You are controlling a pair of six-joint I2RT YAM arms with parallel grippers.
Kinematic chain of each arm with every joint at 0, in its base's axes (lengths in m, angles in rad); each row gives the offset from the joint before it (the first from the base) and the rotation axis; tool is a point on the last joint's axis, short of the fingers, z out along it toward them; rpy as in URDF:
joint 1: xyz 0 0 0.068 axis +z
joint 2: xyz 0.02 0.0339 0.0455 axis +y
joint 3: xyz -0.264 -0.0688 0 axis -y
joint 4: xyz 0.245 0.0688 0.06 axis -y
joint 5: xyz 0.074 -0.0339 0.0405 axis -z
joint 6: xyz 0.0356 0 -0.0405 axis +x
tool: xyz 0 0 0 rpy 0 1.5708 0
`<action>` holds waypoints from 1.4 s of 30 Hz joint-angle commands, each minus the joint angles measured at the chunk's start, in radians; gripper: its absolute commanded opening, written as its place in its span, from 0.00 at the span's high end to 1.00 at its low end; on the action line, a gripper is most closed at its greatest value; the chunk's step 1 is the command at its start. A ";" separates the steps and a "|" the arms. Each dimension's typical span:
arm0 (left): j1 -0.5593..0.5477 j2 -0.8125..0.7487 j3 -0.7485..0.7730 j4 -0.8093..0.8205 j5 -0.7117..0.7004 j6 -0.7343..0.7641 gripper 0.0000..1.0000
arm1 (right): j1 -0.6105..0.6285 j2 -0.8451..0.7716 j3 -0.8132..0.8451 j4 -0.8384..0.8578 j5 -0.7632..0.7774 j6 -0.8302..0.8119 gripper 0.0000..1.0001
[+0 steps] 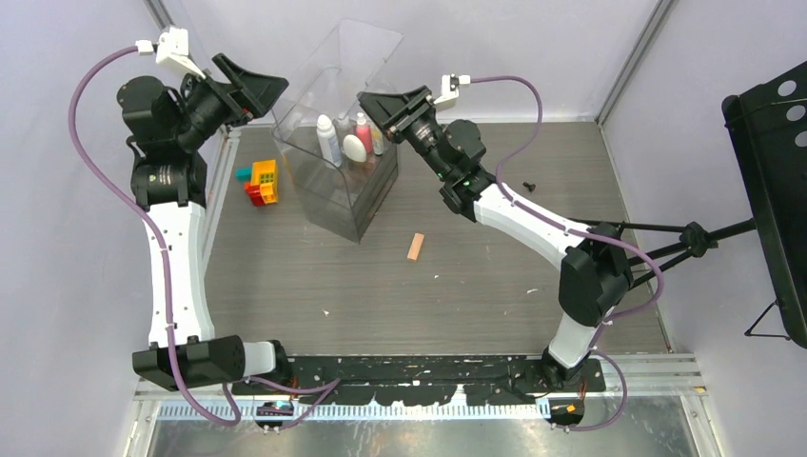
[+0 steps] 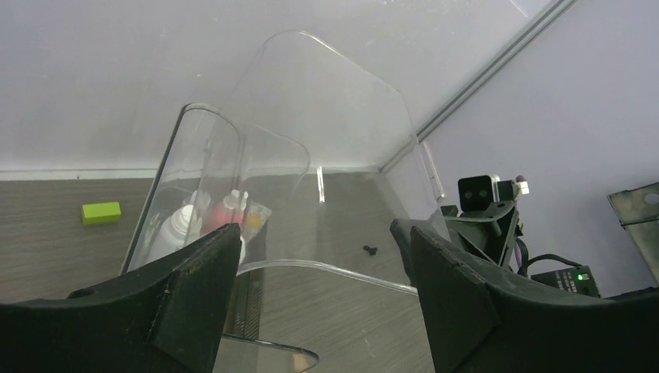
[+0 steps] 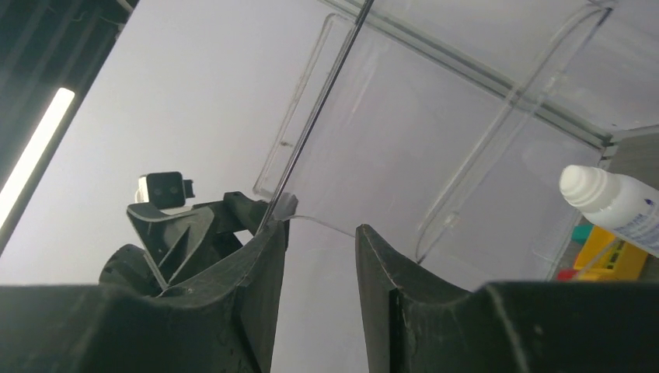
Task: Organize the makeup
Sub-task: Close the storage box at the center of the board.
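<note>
A tall clear case [image 1: 335, 205] stands at the back middle of the table. Inside it the makeup stands upright: a white bottle [image 1: 326, 139], a white oval compact [image 1: 354, 148] and a pink bottle [image 1: 364, 133]. My left gripper [image 1: 255, 90] hangs open beside the case's upper left, and the left wrist view shows the case wall [image 2: 326, 116] ahead of its wide jaws [image 2: 317, 233]. Over the case's upper right edge my right gripper [image 1: 383, 105] is partly shut. Its left fingertip [image 3: 276, 229] meets the thin clear wall edge, and a clear edge sits in the gap [image 3: 320, 228].
Colourful toy bricks [image 1: 259, 181] lie left of the case. A small peach piece [image 1: 415, 247] lies on the table in front of it. A tiny black part [image 1: 529, 184] sits to the right. A black stand [image 1: 771, 181] and tripod legs reach in from the right.
</note>
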 commanded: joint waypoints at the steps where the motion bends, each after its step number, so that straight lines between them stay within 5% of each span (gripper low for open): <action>1: -0.004 -0.060 -0.025 0.046 -0.001 0.023 0.18 | -0.013 -0.051 -0.056 0.064 0.034 -0.019 0.56; 30: -0.057 -0.272 -0.260 0.096 -0.085 0.039 0.22 | -0.047 -0.071 -0.354 0.170 0.041 0.000 0.56; 42: -0.059 -0.273 -0.274 0.091 -0.103 0.049 0.22 | -0.066 0.059 -0.390 0.320 0.041 0.115 0.56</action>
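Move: The box's clear lid is tilted up and open. Its middle lies about 8 cm ahead of the right hand, some 4 cm to its left and roughly level, with its free edge close by the fingers. The storage box's middle is about 6 cm ahead, 8 cm left and 30 cm below. In its top, the white bottle stands 7 cm ahead, 7 cm left, the red bottle 9 cm ahead, straight in line. From the left hand the lid's middle lies 9 cm ahead, 11 cm right, slightly lower. Down goes the right hand, about 16 cm and drifting a little to its right, tipping its fingers some 15 degrees flatter. Its part-open fingers stay as they are under the lid's free edge, the upper one bearing the edge as it lets the lid down over the box. The left hand, still wide open, draws back about 6 cm beside the box's left side. ##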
